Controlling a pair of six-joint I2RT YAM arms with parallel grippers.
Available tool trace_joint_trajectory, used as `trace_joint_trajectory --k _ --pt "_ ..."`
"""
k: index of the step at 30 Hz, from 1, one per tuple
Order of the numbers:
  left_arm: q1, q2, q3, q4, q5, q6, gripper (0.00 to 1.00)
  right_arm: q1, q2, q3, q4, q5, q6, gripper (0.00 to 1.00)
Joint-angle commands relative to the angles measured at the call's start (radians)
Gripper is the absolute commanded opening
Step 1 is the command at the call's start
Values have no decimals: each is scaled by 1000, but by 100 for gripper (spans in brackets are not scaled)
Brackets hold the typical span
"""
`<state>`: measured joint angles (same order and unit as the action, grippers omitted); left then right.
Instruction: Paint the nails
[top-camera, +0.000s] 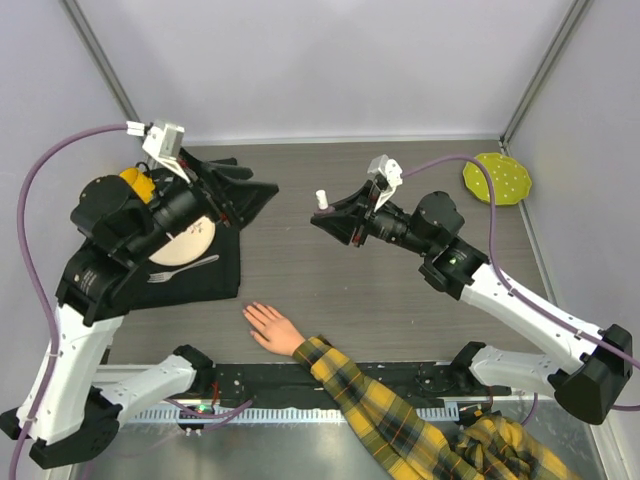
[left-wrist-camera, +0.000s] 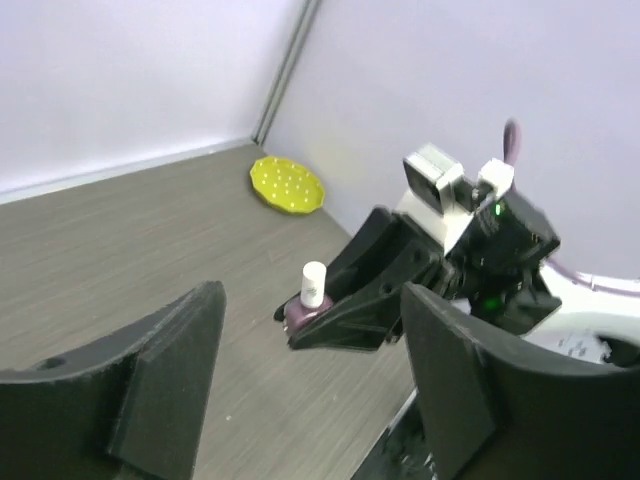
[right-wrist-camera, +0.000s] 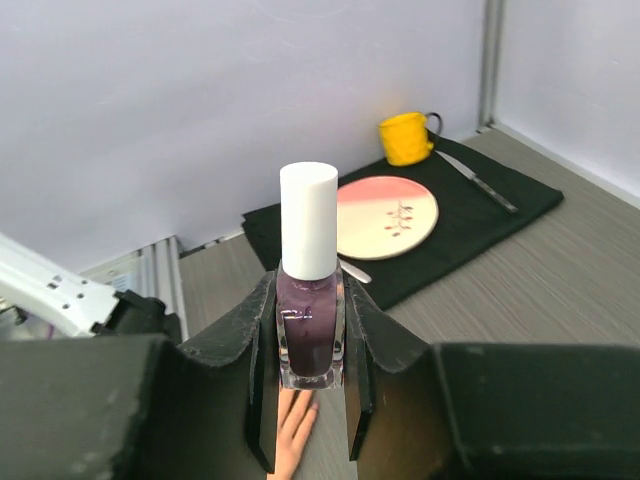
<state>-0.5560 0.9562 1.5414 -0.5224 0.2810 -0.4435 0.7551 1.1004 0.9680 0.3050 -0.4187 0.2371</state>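
A pale hand (top-camera: 272, 328) with a yellow-black plaid sleeve (top-camera: 375, 400) lies palm down near the table's front edge. Its nails are too small to make out from above. One nail (right-wrist-camera: 314, 406) shows below the bottle in the right wrist view. My right gripper (top-camera: 322, 213) (right-wrist-camera: 310, 350) is shut on a dark purple polish bottle (right-wrist-camera: 310, 325) with a white cap (top-camera: 321, 197), held upright above mid-table. The bottle (left-wrist-camera: 303, 308) also shows in the left wrist view. My left gripper (top-camera: 243, 186) (left-wrist-camera: 312, 300) is open with nothing in it, raised over the black cloth's right end and facing the bottle.
A black cloth (top-camera: 215, 278) at left carries a pink-and-cream plate (top-camera: 185, 240) (right-wrist-camera: 388, 215), a fork (top-camera: 185, 268), a knife (right-wrist-camera: 478, 180) and a yellow mug (top-camera: 138, 183) (right-wrist-camera: 405, 137). A yellow-green dotted dish (top-camera: 497, 178) (left-wrist-camera: 287, 184) sits at the back right.
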Motion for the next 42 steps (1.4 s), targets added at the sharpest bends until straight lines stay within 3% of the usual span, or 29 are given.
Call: trace_joint_trajectory --k 1,7,10,12,29,34,36,39,42 --pt "-22 93 8 41 -126 -239 69 -2 -7 70 -40 142 -54 1" --pt "-315 174 36 51 -619 -98 56 -2 13 101 -72 207 -64 1" --pt "-409 220 31 94 -764 -43 54 -2 12 106 -78 215 -67 1" --pt "-435 230 10 152 -784 -17 53 -2 12 107 -86 216 -71 1" --pt "-447 314 8 180 -712 -49 42 -2 -2 100 -66 198 -70 1" --pt "-447 306 -18 188 -683 -55 33 -2 -14 98 -61 198 -67 1" --pt "-447 291 -35 211 -661 -60 21 -2 -19 98 -57 195 -64 2" --pt "-443 268 -85 275 -557 -41 5 -2 -34 86 -32 166 -48 1" --pt "-389 201 -209 414 -265 -20 0 -2 -62 60 57 63 -21 1"
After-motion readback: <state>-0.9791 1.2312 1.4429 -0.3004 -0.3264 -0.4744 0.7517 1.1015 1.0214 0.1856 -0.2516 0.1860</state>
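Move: The white cap of the nail polish bottle is about 9 cm to the left gripper's right, some 2 cm ahead and roughly 8 cm below it. The bottle's glass, already between the right fingers, is 3 cm straight under the cap, so the right fingertips are also 9 cm right of the left gripper, 2 cm ahead and 11 cm down. From the right gripper, the cap is about 3 cm straight above. Bring the left gripper about 11 cm to its right, sinking some 8 cm and reaching about 5 cm forward, turning it counter-clockwise by 10 to 15 degrees, and close its fingers to pinch the white cap from its left side. Keep the bottle gripped in the right fingers, shifting it 3 cm forward with a slight clockwise turn, then hold it there. ##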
